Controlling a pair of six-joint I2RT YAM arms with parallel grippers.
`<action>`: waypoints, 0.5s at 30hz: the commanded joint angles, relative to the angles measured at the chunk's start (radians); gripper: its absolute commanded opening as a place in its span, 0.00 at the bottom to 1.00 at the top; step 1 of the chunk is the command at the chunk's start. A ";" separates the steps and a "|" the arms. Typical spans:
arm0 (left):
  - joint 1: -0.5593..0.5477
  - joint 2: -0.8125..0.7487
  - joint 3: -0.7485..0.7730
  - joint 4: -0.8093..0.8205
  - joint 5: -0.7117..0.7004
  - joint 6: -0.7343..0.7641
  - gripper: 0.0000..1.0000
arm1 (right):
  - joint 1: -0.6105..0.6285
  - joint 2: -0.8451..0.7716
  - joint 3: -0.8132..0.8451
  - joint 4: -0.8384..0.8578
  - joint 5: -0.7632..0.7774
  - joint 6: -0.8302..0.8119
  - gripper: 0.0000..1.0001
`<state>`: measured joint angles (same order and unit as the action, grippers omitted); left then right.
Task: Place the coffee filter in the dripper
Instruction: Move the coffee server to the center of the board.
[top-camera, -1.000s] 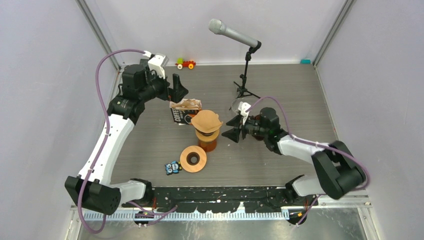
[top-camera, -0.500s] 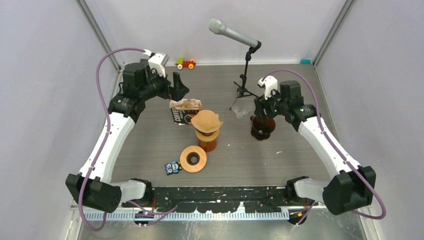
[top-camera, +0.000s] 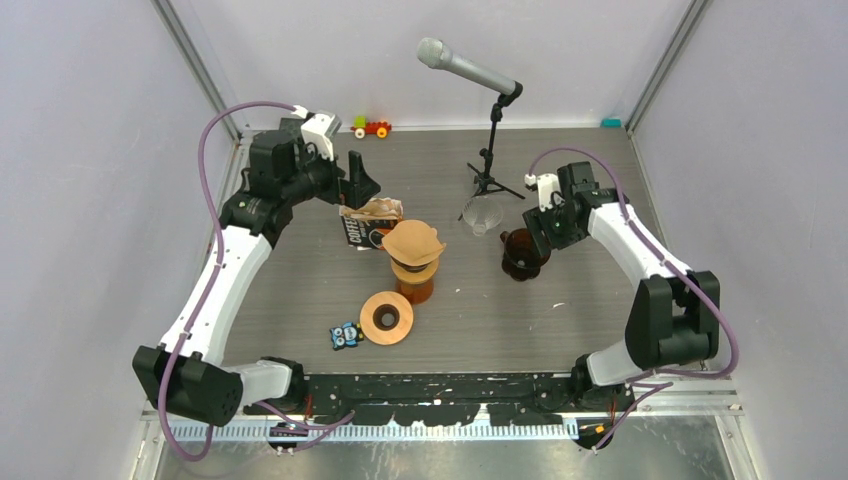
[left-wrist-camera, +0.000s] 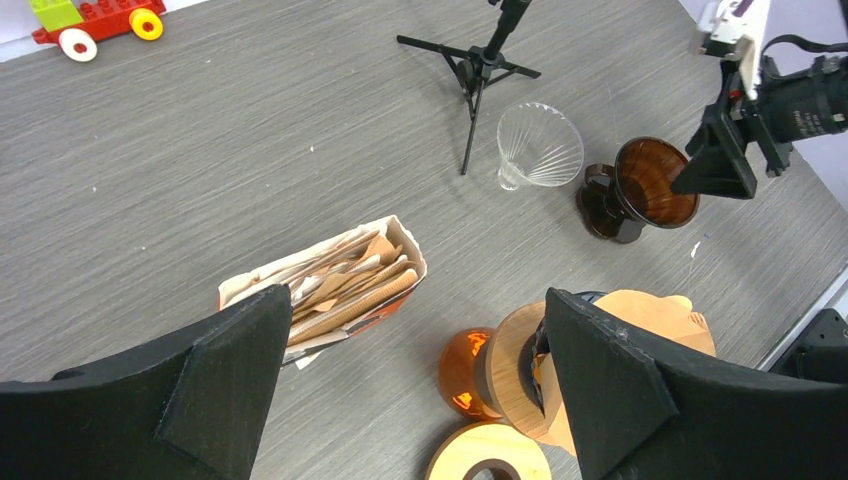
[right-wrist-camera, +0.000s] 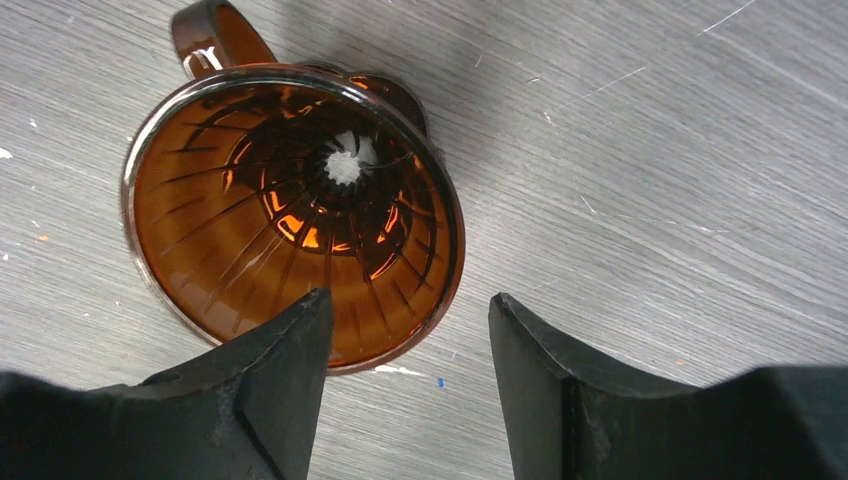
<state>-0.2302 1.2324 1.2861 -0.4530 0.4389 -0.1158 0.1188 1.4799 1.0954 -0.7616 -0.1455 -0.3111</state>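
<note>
A tan coffee filter (top-camera: 413, 241) lies on top of a wooden-collared amber vessel (top-camera: 413, 284) mid-table; in the left wrist view the filter (left-wrist-camera: 655, 312) shows behind my right finger. An open pack of brown filters (top-camera: 368, 222) (left-wrist-camera: 338, 281) stands just behind it. My left gripper (top-camera: 358, 181) (left-wrist-camera: 418, 296) hangs open above the pack, holding nothing. An amber dripper (top-camera: 523, 254) (right-wrist-camera: 290, 205) with a handle stands upright at the right. My right gripper (top-camera: 543, 226) (right-wrist-camera: 408, 310) is open just above its right rim, with nothing between the fingers.
A clear glass dripper (top-camera: 482, 215) (left-wrist-camera: 540, 146) stands by the feet of a microphone stand (top-camera: 490, 160). A wooden ring (top-camera: 386, 317) and a small blue toy (top-camera: 345, 336) lie near the front. A toy car (top-camera: 371, 127) sits at the back wall.
My right arm has swung from over the mid-table to the right and slightly down, and now sits over the amber dripper. The left gripper has edged slightly right.
</note>
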 joint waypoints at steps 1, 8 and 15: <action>0.006 -0.039 -0.001 0.018 0.021 0.033 1.00 | -0.020 0.059 0.060 -0.024 -0.031 -0.003 0.60; 0.006 -0.043 0.000 0.008 0.023 0.045 1.00 | -0.032 0.120 0.076 -0.051 -0.111 0.014 0.41; 0.006 -0.040 0.000 0.008 0.021 0.054 1.00 | -0.031 0.122 0.076 -0.094 -0.175 0.032 0.09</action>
<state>-0.2302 1.2194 1.2861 -0.4557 0.4446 -0.0834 0.0883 1.6058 1.1408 -0.8135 -0.2584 -0.2924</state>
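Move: My right hand's open fingers straddle the right-hand rim of the brown dripper, its middle about 5 cm to the left, 1 cm back and some 5 cm below. From this hand the clear cone stands roughly 10 cm ahead and 13 cm left, and the server carrying the filter is about 29 cm left and 5 cm back. From my left hand the brown dripper lies about 37 cm right, 4 cm back and 26 cm lower. I sink my right hand about 2.5 cm over the brown dripper's rim, one finger inside the cone and one outside, tilting it less than 10 degrees. As the descent ends I close the fingers most of the way and pinch the rim's right side, easing about 1 cm left. ##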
